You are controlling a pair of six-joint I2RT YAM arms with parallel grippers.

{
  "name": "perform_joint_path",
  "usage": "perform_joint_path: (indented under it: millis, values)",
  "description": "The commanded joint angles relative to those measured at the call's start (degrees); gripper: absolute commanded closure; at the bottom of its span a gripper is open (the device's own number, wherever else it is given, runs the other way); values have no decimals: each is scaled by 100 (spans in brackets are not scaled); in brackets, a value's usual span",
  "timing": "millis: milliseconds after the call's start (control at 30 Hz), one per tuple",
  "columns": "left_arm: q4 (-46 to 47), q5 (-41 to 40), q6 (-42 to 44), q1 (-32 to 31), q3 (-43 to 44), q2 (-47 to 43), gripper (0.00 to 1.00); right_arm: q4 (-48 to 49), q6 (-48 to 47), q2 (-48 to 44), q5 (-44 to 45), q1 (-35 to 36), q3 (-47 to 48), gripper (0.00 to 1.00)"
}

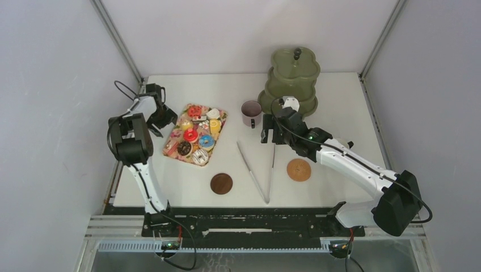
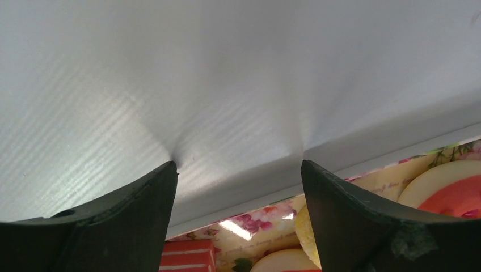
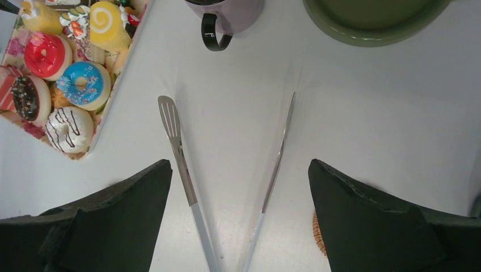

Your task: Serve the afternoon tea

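Observation:
Toy pastries (image 1: pixel 193 136) fill a floral tray (image 1: pixel 218 131) left of centre: a red donut (image 3: pixel 45 54), a blue donut (image 3: pixel 82 85), a white one (image 3: pixel 69 129), a yellow roll (image 3: pixel 108 25). A mauve mug (image 1: pixel 250 112) with a black handle (image 3: pixel 215 34) stands right of the tray. My left gripper (image 1: pixel 161 116) hangs at the tray's far left edge, open and empty (image 2: pixel 238 164), with a red striped cake slice (image 2: pixel 187 255) just below it. My right gripper (image 1: pixel 271 129) hovers open (image 3: pixel 239 163) beside the mug, above the tongs.
Long metal tongs (image 1: pixel 261 167) lie spread in a V on the table's middle. A green tiered stand (image 1: pixel 292 79) rises at the back right. A dark round coaster (image 1: pixel 221 183) and a light one (image 1: pixel 299 169) lie near the front. Walls enclose the table.

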Motion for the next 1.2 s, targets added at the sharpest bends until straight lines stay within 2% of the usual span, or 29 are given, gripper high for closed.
perform_joint_path:
  millis: [0, 167, 433, 633, 733, 800, 933, 1167]
  values:
    - [15, 251, -542, -136, -471, -474, 14, -83, 165, -325, 83, 7, -25, 2]
    - [64, 186, -834, -146, -920, -875, 12, -289, 373, -519, 282, 24, -289, 2]
    - [409, 700, -1036, -380, -1475, -1207, 14, -494, 1117, -907, 1095, 211, -762, 2]
    - [501, 737, -1193, -612, -1744, -1332, 14, 103, 1314, -1477, 999, 431, -1357, 0]
    - [514, 729, -1294, -668, -1875, -1426, 14, -189, 1533, -1492, 1265, 544, -1385, 0]
    - [525, 717, -1341, -714, -1963, -1488, 15, -338, 1596, -1517, 1008, 506, -1378, 0]
    - [578, 634, -1391, -713, -2133, -1764, 15, -524, 1552, -1276, 563, 650, -1383, 0]
    - [427, 286, -1058, -713, -2058, -2548, 14, -339, 1977, -513, 806, 1568, -1388, 0]
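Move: The pastry tray's middle lies about 15 cm to the right of my left hand, 4 cm back and 1 cm lower, its left edge right beside my fingers; the purple mug is some 41 cm right, 4 cm farther out. The fork lies about 5 cm left of my open right hand and 8 cm back, 16 cm below; the knife 4 cm right, 9 back; the brown coaster 19 left, 14 back; the woven coaster 16 right, 8 back. Keeping my left fingers open and low, I go on pushing the tray's left edge with their outer sides, about 7.5 cm right and 6 cm back, then start lifting. My empty, wide-open right hand draws back some 8 cm above the cutlery and sinks 6 cm, swinging about 4 cm right, then turning back left as it drops. ##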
